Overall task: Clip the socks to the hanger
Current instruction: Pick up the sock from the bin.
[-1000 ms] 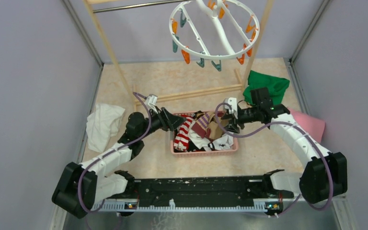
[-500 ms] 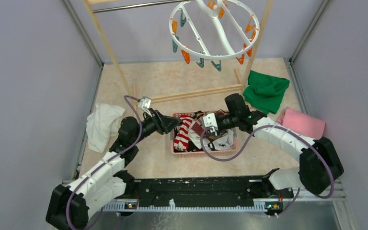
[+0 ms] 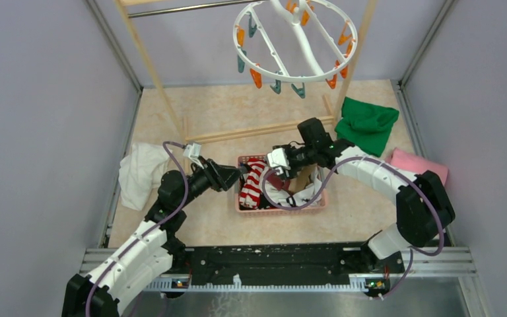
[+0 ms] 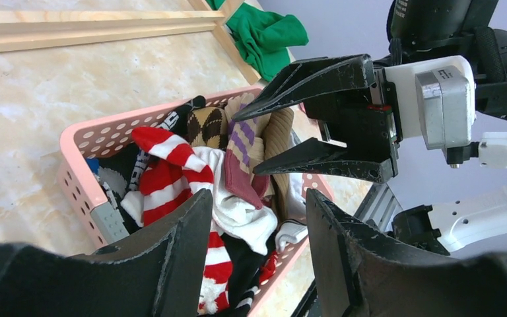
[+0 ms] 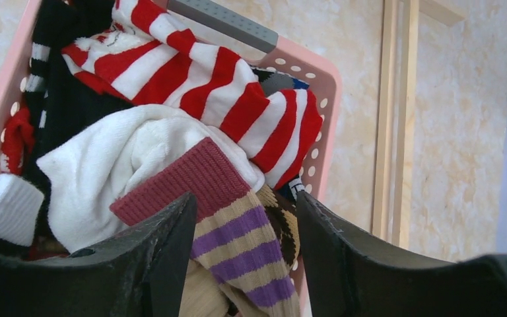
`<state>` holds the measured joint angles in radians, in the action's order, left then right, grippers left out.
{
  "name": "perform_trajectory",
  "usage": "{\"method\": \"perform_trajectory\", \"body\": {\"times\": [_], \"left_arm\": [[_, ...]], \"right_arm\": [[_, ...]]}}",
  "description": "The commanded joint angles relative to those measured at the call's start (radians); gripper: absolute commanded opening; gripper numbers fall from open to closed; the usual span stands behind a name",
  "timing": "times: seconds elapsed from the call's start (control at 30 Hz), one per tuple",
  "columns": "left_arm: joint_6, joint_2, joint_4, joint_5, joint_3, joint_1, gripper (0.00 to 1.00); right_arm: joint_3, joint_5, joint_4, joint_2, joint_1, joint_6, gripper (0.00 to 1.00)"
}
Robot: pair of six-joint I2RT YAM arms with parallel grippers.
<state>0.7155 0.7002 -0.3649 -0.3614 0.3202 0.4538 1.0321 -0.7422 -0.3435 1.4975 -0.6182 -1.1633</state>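
The socks lie heaped in a pink basket [image 3: 284, 207]. On top are a red-and-white striped sock [image 5: 204, 79], a white one [image 5: 105, 165], a brown argyle one [image 4: 206, 125], and a tan sock with purple stripes and a maroon cuff [image 5: 237, 231]. My right gripper [image 5: 244, 201] hangs open just over that tan sock, one finger on each side, not pressing it. At the basket's left rim my left gripper [image 4: 257, 198] is open and empty, facing the right gripper [image 4: 245, 144]. The hanger [image 3: 295, 39], a white ring with orange and teal pegs, hangs high at the back.
A wooden rack frame [image 3: 264, 131] stands behind the basket. On the floor lie a white cloth [image 3: 142, 172] at the left, a green cloth [image 3: 366, 122] at the back right and a pink cloth [image 3: 422, 168] at the right. Grey walls close in both sides.
My right gripper has swung left from the basket's right end to above its middle. The left arm has drawn back to the left, its gripper now at the rim.
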Motion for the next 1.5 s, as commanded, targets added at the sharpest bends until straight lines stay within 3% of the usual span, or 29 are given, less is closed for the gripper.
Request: {"method": "perform_trajectory", "body": {"times": [0.0, 0.17, 0.53, 0.7, 0.83, 1.03, 1.3, 1.47], "left_arm": [[-0.017, -0.002, -0.031, 0.007, -0.009, 0.004, 0.61], [-0.031, 0.011, -0.028, -0.007, 0.005, 0.005, 0.61], [-0.027, 0.017, -0.059, -0.039, 0.021, 0.005, 0.58], [-0.035, 0.025, -0.152, -0.103, 0.016, 0.004, 0.59], [-0.032, 0.022, -0.352, -0.181, -0.017, 0.006, 0.61], [-0.038, 0.058, -0.611, -0.232, -0.017, 0.021, 0.79], [0.155, 0.216, -0.603, -0.238, 0.158, 0.026, 0.83], [0.3, 0.236, -0.662, -0.157, 0.139, 0.035, 0.82]], "right_arm": [[0.071, 0.021, -0.084, 0.045, -0.012, -0.08, 0.58], [0.124, 0.054, -0.173, 0.099, -0.013, -0.128, 0.48], [0.042, 0.037, -0.118, -0.06, -0.013, -0.066, 0.0], [-0.006, -0.004, -0.081, -0.188, 0.001, 0.083, 0.0], [-0.056, -0.049, -0.016, -0.309, 0.021, 0.26, 0.0], [-0.165, -0.031, 0.244, -0.507, 0.043, 0.617, 0.0], [-0.236, 0.181, 0.504, -0.644, 0.044, 0.882, 0.0], [-0.25, 0.227, 0.539, -0.679, 0.044, 0.949, 0.0]]}}
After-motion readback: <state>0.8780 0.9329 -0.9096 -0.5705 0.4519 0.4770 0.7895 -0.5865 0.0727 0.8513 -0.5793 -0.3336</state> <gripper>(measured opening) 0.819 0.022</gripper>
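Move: Right under the right hand's parted fingers, roughly 4 cm below, lies the purple-striped sock with its maroon cuff. At about that depth the red-and-white sock is some 9 cm to this hand's left and 3 cm back, the white sock 6 cm back and 1 cm left, and the tan sock level ahead, 7 cm to the right. From the left hand the purple-striped sock is about 5 cm ahead, 14 cm right and 11 cm below. Sinking some 3 cm into the bin, the right hand shuts its fingers on the purple-striped sock just below the cuff, then lifts it about 20 cm, drawing back and right as the fingertips tip up some 35 degrees and swing clockwise. The left hand first waits, then rises too, easing to its right, and opens wider. ##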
